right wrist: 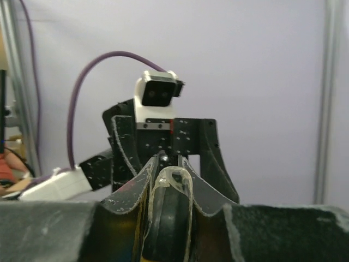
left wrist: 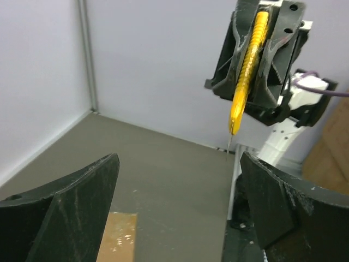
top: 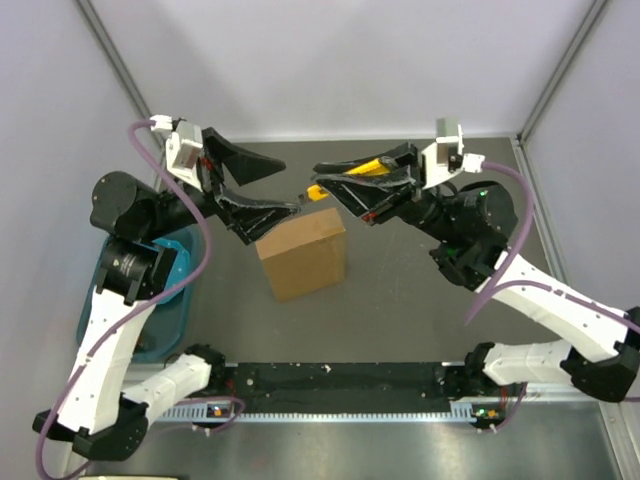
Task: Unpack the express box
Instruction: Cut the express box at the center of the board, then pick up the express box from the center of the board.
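Note:
The express box (top: 300,255), plain brown cardboard, stands on the grey table in the middle; a strip of its top shows in the left wrist view (left wrist: 117,237). My right gripper (top: 325,182) is shut on the yellow utility knife (top: 366,165) and holds it in the air above the box's far edge, blade end toward the left arm. In the left wrist view the knife (left wrist: 248,60) hangs tip down with a thin blade out. My left gripper (top: 290,186) is open and empty, just left of the knife tip, above the box's far left corner. The right wrist view shows its gripper (right wrist: 170,174) clamped on the knife (right wrist: 166,218).
A teal bin (top: 170,300) sits at the table's left edge beside the left arm. White walls with metal posts close in the back and sides. A black rail (top: 340,378) runs along the near edge between the arm bases.

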Motion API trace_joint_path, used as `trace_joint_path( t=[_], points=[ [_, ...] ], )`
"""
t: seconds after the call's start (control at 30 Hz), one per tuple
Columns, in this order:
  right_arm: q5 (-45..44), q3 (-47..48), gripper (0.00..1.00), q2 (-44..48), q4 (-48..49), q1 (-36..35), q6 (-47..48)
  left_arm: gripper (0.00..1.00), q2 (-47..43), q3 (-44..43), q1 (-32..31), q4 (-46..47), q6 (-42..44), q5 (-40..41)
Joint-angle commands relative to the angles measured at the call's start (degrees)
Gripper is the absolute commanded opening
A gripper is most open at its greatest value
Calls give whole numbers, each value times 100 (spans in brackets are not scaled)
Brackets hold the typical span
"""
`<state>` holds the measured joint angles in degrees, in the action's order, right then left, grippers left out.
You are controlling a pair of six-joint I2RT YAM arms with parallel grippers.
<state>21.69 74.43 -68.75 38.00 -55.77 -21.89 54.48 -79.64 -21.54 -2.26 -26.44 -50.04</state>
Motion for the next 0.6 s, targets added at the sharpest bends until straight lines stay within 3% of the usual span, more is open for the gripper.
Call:
trace_joint_path(
  t=[0.0, 0.13, 0.17, 0.33, 0.57],
  points=[
    [-551, -78, 0, 484, -687, 92, 922, 99, -122, -482, 62, -1666, 1849, 346],
    [-1113, -192, 0, 863, -1609, 84, 1757, 99, -26, -421, 54, -3276, 3817, 504],
    [-1219, -236, 0, 950, -1698, 92, 2037, 99, 132, -439, 53, -3655, 4709, 513],
    [-1721, -394, 0, 1320, -2208, 92, 2584, 99, 800, -667, 27, -5544, 6499, 1180],
    [-1800, -544, 0, 1443, -2306, 92, 2655, 99, 1126, -702, -219, -5671, 6397, 1928]
  ],
)
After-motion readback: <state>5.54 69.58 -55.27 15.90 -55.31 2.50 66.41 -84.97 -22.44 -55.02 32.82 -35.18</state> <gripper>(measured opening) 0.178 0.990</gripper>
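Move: The express box stands on end on the table, its middle about 5 cm ahead of the left hand, 3 cm to that hand's right and some 40 cm below. The yellow knife hangs in the right hand, its middle about 10 cm to the left hand's right, 2 cm back and 5 cm higher. From the right hand, the box's middle lies roughly 8 cm ahead, 6 cm left and 46 cm down. Towards the upright express box the empty left hand swoops down some 19 cm, speeding up and going about 7 cm forward, while its wrist rolls so the fingers tip down, staying wide open. The right hand keeps the knife pinched and draws off to its right, also a little forward and down, turning clockwise some 25 degrees. ##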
